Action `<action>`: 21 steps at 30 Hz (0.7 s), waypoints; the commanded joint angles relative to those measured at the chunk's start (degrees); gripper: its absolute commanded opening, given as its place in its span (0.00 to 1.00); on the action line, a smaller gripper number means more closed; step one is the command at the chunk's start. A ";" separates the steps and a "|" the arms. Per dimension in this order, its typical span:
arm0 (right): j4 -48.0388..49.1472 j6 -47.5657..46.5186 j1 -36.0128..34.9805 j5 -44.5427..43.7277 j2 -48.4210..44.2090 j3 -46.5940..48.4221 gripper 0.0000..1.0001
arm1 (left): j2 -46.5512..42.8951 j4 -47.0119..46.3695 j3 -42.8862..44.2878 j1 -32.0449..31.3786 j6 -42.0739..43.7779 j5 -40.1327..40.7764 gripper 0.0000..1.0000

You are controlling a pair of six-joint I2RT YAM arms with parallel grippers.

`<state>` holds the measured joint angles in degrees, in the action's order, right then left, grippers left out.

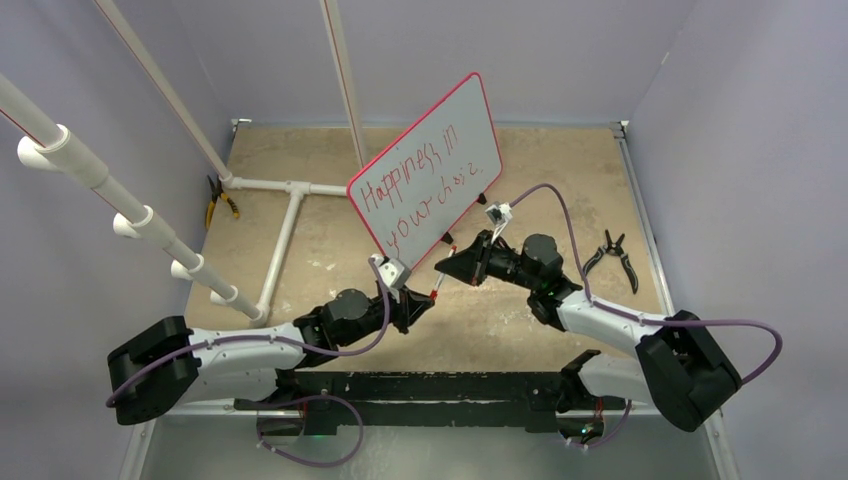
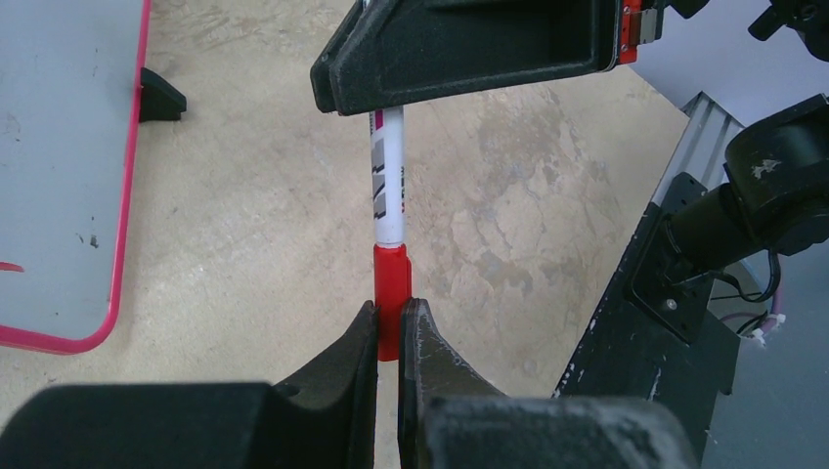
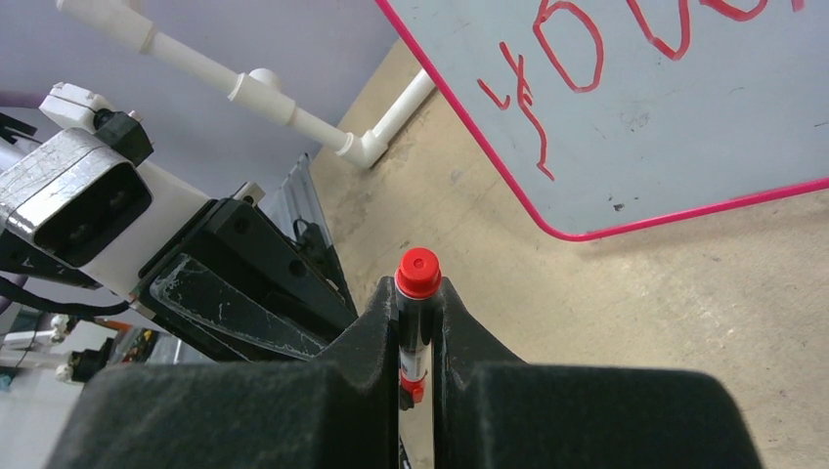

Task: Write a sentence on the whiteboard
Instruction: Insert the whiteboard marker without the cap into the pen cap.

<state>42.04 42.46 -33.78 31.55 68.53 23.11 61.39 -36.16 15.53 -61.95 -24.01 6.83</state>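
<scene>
The whiteboard (image 1: pixel 470 120) stands tilted at the middle back, red-rimmed, with the sentence (image 1: pixel 420 185) in red slanted lettering on it. In front of its lower corner, a marker (image 1: pixel 437 285) spans between both grippers. My left gripper (image 1: pixel 428 300) is shut on the marker's red cap (image 2: pixel 392 293). The white barrel (image 2: pixel 389 186) runs up into the right gripper's fingers (image 2: pixel 469 49). My right gripper (image 3: pixel 417 293) is shut on the marker's body (image 3: pixel 415 327), whose red tail end sticks out past the fingertips. The board's corner (image 3: pixel 684 127) and some letters (image 3: pixel 567 49) show beyond it.
Black pliers (image 1: pixel 612 258) lie on the table at the right. Yellow-handled pliers (image 1: pixel 218 200) lie at the far left by a white pipe frame (image 1: pixel 290 215). Thick white pipes (image 1: pixel 100 180) slant in from the left wall. A black base rail (image 1: pixel 430 385) runs along the near edge.
</scene>
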 commanded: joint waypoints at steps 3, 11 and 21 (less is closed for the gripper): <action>0.36 -0.91 -0.32 2.81 0.90 -0.89 0.00 | 0.00 -5.18 4.71 -0.01 2.97 2.60 0.00; -0.98 -1.24 -0.32 0.84 -1.28 -1.20 0.00 | -2.27 1.85 5.39 -0.01 2.04 2.07 0.19; -1.21 -1.51 -0.25 0.08 -2.45 -1.27 0.00 | -5.70 13.24 6.51 0.07 -0.50 -3.95 0.68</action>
<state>40.01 41.93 -33.80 31.22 67.85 22.04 56.77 -26.63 20.10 -61.89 -23.11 6.20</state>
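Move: The cap sits between the left fingertips, already on the marker's lower end; the marker's body, in the right fingers, is about 5 cm ahead, 3 cm right and 5 cm above. From the right hand the cap lies some 5 cm back, 3 cm left and 5 cm below. The whiteboard's middle stands roughly 26 cm ahead and 2 cm left of the left hand, some 3 cm lower. The left hand lets go of the cap, opening wide and rising about 2 cm; the right keeps the marker. ##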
